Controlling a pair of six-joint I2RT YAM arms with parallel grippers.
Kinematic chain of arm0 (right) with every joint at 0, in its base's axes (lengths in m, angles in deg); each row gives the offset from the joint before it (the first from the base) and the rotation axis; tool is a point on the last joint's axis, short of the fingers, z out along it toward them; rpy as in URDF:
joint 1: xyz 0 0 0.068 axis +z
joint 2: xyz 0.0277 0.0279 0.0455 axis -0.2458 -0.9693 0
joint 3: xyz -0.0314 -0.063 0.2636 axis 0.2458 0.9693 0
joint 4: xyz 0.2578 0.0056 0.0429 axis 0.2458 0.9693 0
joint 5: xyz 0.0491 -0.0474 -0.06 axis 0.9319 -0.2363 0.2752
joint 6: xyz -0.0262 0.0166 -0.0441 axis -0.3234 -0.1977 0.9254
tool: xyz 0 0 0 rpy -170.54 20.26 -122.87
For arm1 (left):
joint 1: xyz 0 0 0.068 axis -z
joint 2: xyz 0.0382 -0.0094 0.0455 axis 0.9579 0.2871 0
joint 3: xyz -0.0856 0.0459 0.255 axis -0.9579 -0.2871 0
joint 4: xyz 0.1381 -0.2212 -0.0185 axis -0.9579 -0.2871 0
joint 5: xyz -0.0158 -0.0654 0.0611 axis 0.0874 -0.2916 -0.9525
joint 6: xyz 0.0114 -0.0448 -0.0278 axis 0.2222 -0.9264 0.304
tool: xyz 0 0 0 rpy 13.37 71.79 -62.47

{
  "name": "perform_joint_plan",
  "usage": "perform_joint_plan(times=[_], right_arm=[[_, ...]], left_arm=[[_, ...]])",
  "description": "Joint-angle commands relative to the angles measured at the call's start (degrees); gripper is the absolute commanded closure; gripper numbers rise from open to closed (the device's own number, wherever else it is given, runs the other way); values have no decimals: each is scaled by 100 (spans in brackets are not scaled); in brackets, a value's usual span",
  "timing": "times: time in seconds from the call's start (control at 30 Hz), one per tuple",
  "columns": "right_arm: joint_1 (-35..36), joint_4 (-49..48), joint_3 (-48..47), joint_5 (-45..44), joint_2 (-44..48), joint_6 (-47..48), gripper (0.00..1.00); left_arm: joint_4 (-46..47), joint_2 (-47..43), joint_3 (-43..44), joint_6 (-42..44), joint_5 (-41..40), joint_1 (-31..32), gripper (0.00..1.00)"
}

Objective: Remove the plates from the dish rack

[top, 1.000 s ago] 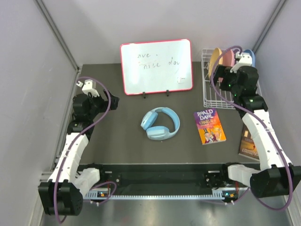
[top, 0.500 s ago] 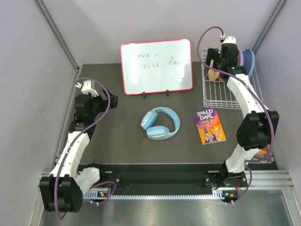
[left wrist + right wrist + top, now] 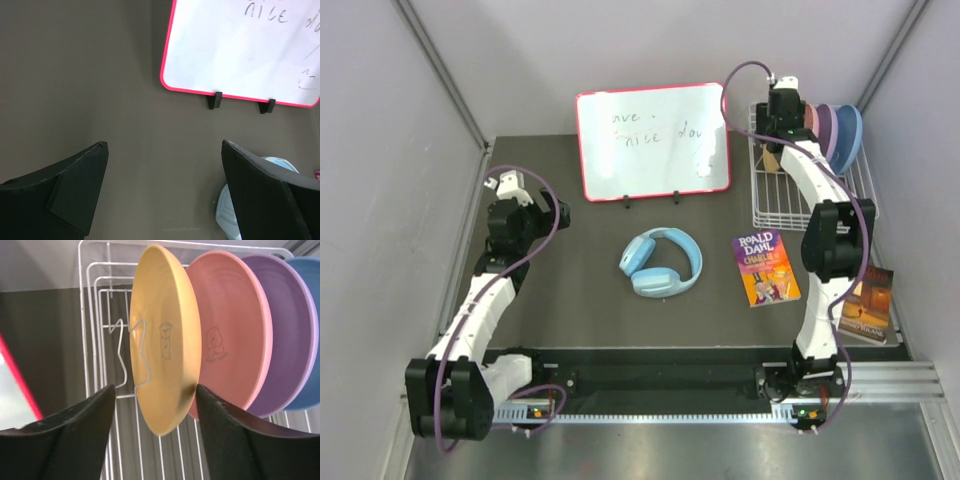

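Note:
Several plates stand on edge in the white wire dish rack (image 3: 83, 315): tan-orange (image 3: 165, 340), pink (image 3: 235, 335), lavender (image 3: 290, 330) and light blue (image 3: 312, 315). My right gripper (image 3: 155, 387) straddles the lower edge of the tan-orange plate. Its right finger touches the plate's face and its left finger stands a little apart, so the jaws are still open. From above, the right gripper (image 3: 778, 135) sits at the rack's (image 3: 790, 215) far left end. My left gripper (image 3: 165, 144) hangs wide open over bare table, holding nothing.
A red-framed whiteboard (image 3: 653, 140) stands on two feet at the back centre. Light blue headphones (image 3: 660, 262) lie mid-table, with a Roald Dahl book (image 3: 766, 268) to their right. Another book (image 3: 865, 300) lies by the right wall.
The right arm has stretched out and brought its gripper down at the rack's left end. Its jaws have narrowed around the tan-orange plate. The left arm has barely moved.

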Motion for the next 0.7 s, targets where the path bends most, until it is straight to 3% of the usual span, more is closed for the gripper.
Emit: perform_joint_plan(times=[0.0, 0.13, 0.27, 0.43, 0.5, 0.67], right_arm=[[101, -378, -604, -294, -350, 321, 43], [321, -808, -447, -722, -351, 794, 72], [628, -1099, -428, -1163, -430, 1234, 75], [778, -1125, -631, -1707, -702, 1498, 98], [813, -1169, -596, -1884, -746, 1551, 100], [962, -2441, 45, -2815, -404, 2078, 100]], left_arm=[[348, 101, -42, 178, -363, 22, 1], [339, 224, -33, 266, -425, 31, 1], [339, 215, -94, 310, -416, 31, 1], [313, 171, -200, 424, -416, 31, 1], [321, 171, -209, 424, -425, 31, 1], [313, 233, -191, 424, -627, 40, 1]])
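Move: The yellow plate stands on edge in the rack with its rim between the right hand's open fingers, closer to the right finger; its middle is about 4 cm ahead, 1 cm to the right and 5 cm below. The pink plate stands roughly 6 cm to the right of the yellow plate and the purple plate some 11 cm to the right of it, both about level with it in reach and height. From the left hand, the yellow plate lies some 24 cm ahead, 50 cm to the right and 5 cm below. The right hand eases forward about 1.5 cm and shuts its fingers from roughly two-thirds open onto the yellow plate's rim, pinching it from both sides, then shifts some 2 cm left, away from the pink plate, while rolling left side down by about 20 degrees, with hardly any net change in height. Meanwhile the empty left hand, wide open and clear of everything, sinks about 3 cm over the bare table and drifts slightly left. ##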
